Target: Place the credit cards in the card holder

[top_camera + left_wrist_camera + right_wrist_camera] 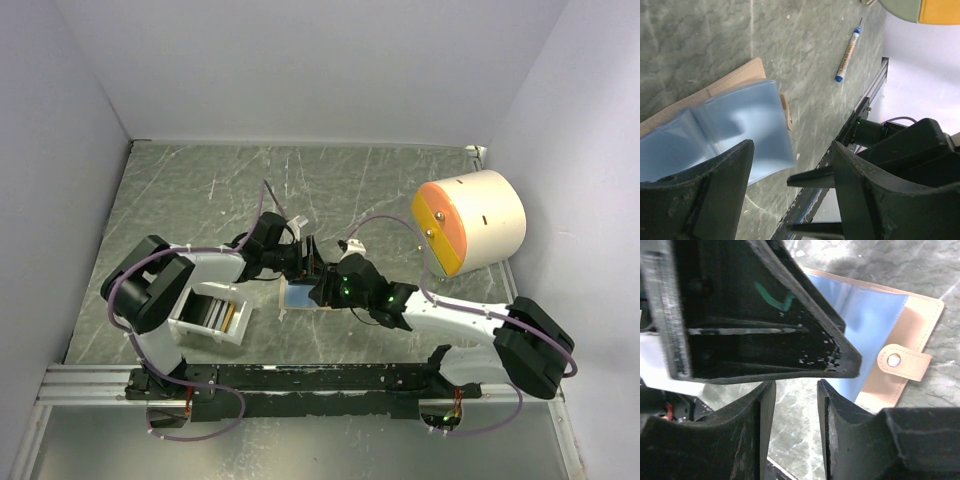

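Note:
The tan card holder (922, 315) lies open on the table with its snap tab (904, 361) sticking out. A glossy pale blue sheet (740, 125) covers its inside; whether it is a card or a pocket I cannot tell. Several credit cards (222, 314) stand on edge in the white tray. My left gripper (790, 147) hovers just above the holder (298, 293), jaws wide open and empty. My right gripper (796, 385) sits at the holder's near right edge, its jaws apart with only table between them. One left finger (765, 325) crosses the right wrist view.
The white tray (238, 336) stands left of the holder, beside the left arm's base. A pen (847, 50) lies on the table to the right. A large cream cylinder with an orange face (470, 225) fills the right side. Grey walls enclose the table.

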Robot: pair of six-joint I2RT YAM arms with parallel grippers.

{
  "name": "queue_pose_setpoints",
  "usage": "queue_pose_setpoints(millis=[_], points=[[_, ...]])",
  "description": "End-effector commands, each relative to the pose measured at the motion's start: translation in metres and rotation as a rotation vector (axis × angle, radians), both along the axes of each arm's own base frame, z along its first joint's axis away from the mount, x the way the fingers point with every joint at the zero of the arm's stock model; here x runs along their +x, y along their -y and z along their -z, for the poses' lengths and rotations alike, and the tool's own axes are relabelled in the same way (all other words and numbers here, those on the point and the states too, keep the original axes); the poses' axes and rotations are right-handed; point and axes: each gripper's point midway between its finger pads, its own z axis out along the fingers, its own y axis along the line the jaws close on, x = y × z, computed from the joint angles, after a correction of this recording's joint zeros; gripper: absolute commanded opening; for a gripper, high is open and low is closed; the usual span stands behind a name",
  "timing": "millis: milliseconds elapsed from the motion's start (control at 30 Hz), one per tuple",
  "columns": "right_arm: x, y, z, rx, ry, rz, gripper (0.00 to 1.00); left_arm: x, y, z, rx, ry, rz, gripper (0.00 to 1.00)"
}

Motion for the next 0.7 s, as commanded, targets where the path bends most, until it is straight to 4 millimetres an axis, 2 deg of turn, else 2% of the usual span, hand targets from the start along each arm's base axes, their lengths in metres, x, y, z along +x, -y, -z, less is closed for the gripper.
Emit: queue_pose_setpoints(millis=[0, 133, 200, 300, 333, 533, 667], points=[[0.015, -0.001, 0.006, -0.047, 0.027, 0.042, 0.38, 0.014, -0.003, -0.013, 0.056, 0.08, -0.047, 0.74], [0.018, 0.005, 0.026, -0.118, 0.006, 0.067, 0.37, 0.029, -0.026, -0.024, 0.197, 0.14, -0.12, 0.74], [0.018, 0.008, 0.033, -0.13, -0.001, 0.077, 0.37, 0.038, -0.042, -0.037, 0.262, 0.186, -0.167, 0.74], [0.017, 0.011, 0.043, -0.15, -0.009, 0.083, 0.36, 0.047, -0.074, -0.057, 0.355, 0.244, -0.241, 0.74], [0.017, 0.012, 0.045, -0.159, -0.01, 0.085, 0.36, 0.047, -0.086, -0.058, 0.393, 0.244, -0.251, 0.74], [0.018, 0.015, 0.055, -0.193, -0.014, 0.079, 0.35, 0.017, -0.157, -0.077, 0.643, 0.238, -0.273, 0.72], [0.017, 0.013, 0.056, -0.187, -0.01, 0.066, 0.35, -0.011, -0.192, -0.084, 0.759, 0.211, -0.28, 0.72]])
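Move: The left hand, open and empty, has the credit cards in their white tray about 25 cm to its left, 10 cm back and some 5 cm below. The open card holder lies close under it, about 4 cm back, 4 cm left and 6 cm down. From the right hand the holder's middle is about 3 cm ahead, 4 cm left and 7 cm below, and the cards stand some 25 cm left and 3 cm back. The left hand backs off the card holder towards the tray of cards, sweeping about 13 cm left while climbing some 9 cm, bearing a little forward on the way, its fingers still open and its wrist tipping about 30 degrees to point more steeply down. Meanwhile the right hand sinks about 5 cm towards the holder's near right part, easing to a stop with its part-open fingers barely changed and tipped some 10 degrees farther down; whether they touch the holder can't be seen. ##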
